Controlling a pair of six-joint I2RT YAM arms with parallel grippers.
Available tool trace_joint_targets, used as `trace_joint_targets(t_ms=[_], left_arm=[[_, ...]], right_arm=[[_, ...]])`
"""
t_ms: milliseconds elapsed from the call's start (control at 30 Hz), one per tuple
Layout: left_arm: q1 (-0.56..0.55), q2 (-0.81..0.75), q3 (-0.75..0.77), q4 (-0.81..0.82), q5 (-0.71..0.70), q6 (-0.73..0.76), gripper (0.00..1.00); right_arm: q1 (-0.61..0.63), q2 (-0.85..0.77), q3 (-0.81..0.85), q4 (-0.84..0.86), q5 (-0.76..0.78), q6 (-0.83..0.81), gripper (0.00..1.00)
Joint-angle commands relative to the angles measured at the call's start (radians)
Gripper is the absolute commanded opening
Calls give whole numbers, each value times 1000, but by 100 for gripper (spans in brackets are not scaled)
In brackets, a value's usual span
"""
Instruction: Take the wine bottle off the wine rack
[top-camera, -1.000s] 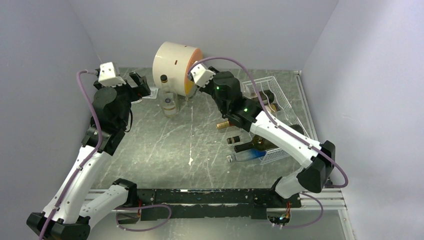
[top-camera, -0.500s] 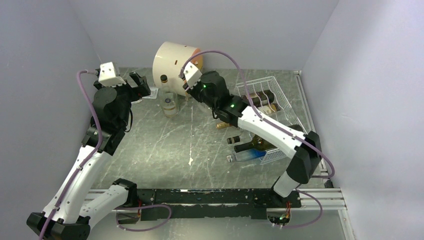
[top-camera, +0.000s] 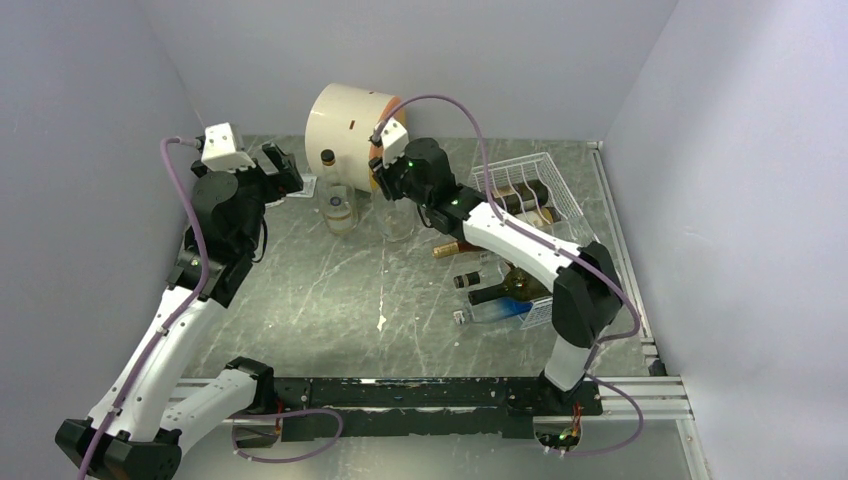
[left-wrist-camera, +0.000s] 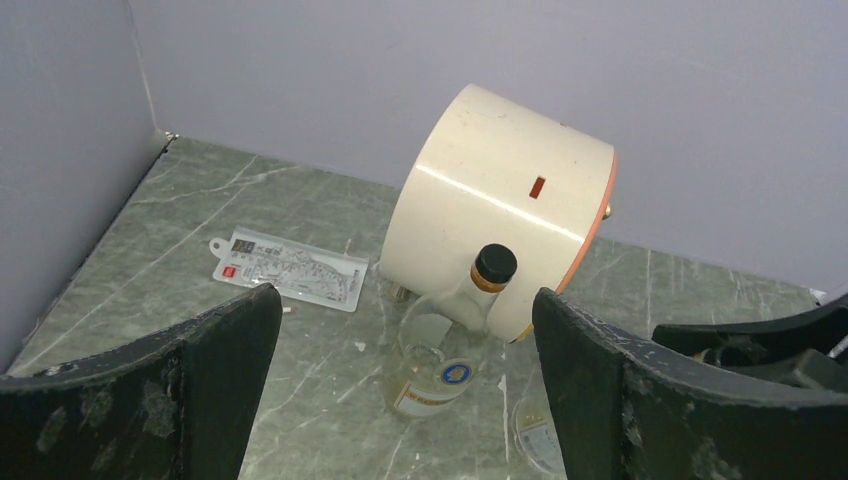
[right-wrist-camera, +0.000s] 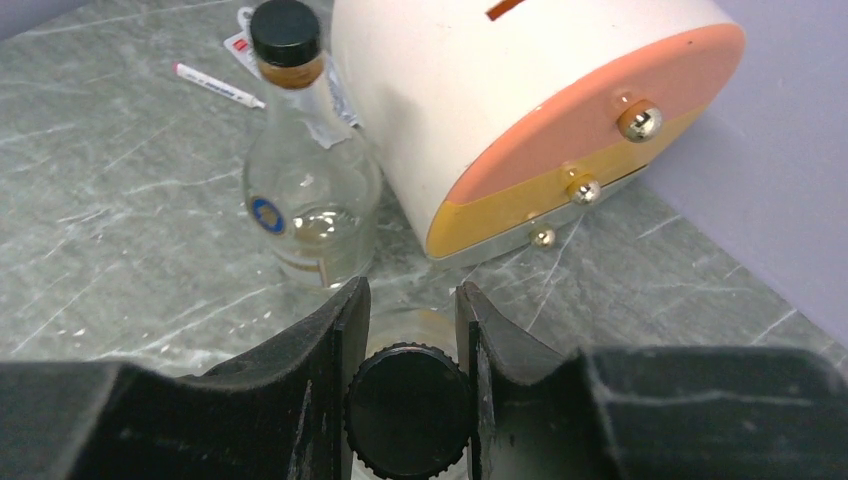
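The white wire wine rack (top-camera: 545, 178) stands at the right with several bottles lying in its cradles. My right gripper (top-camera: 390, 182) (right-wrist-camera: 410, 300) is left of the rack, in front of the cream drum (top-camera: 345, 120). It is shut on the black cap (right-wrist-camera: 407, 410) of a clear bottle (top-camera: 397, 218), which hangs upright below it. I cannot tell whether the bottle touches the table. A second clear bottle (top-camera: 338, 200) (left-wrist-camera: 450, 350) with a black cap stands just to its left. My left gripper (top-camera: 283, 170) (left-wrist-camera: 405, 300) is open and empty, left of that bottle.
A gold-capped bottle (top-camera: 460, 248), a dark bottle (top-camera: 510, 290) and a blue-tinted bottle (top-camera: 495, 312) lie in the rack's near end. A flat card (left-wrist-camera: 290, 268) and a pen (right-wrist-camera: 215, 85) lie on the marble table (top-camera: 330, 290). Walls close in on three sides.
My right gripper has swung left and lower in front of the drum, and the clear bottle now shows upright beneath it. The left arm has barely moved.
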Motion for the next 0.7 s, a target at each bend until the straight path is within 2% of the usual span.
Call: trace_joint_targets(t_ms=[0, 667], left_arm=[[9, -14, 29, 7, 11, -5, 99], [11, -5, 32, 4, 21, -6, 99]], right_arm=[[-27, 10, 65, 253, -35, 35, 0], [-29, 154, 122, 410, -38, 28, 0]])
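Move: The right hand already holds a clear bottle by its black cap. Its spot is bare table about 4 cm ahead, 3 cm left and roughly 29 cm below the fingers. The clear bottle already standing there is some 8 cm ahead and 12 cm left, its cap about level with the hand. The cream drum's middle lies about 20 cm ahead, 7 cm left and 18 cm below. From the left hand that spot is about 13 cm ahead, 14 cm right, 39 cm below. The right fingers keep their pinch on the cap while the hand carries the bottle forward and down about 3.5 cm towards the table, then levels off and eases on forward and left beside the standing bottle, in front of the drum. In all it goes some 4 cm forward and 2.5 cm left, the wrist barely turning. ##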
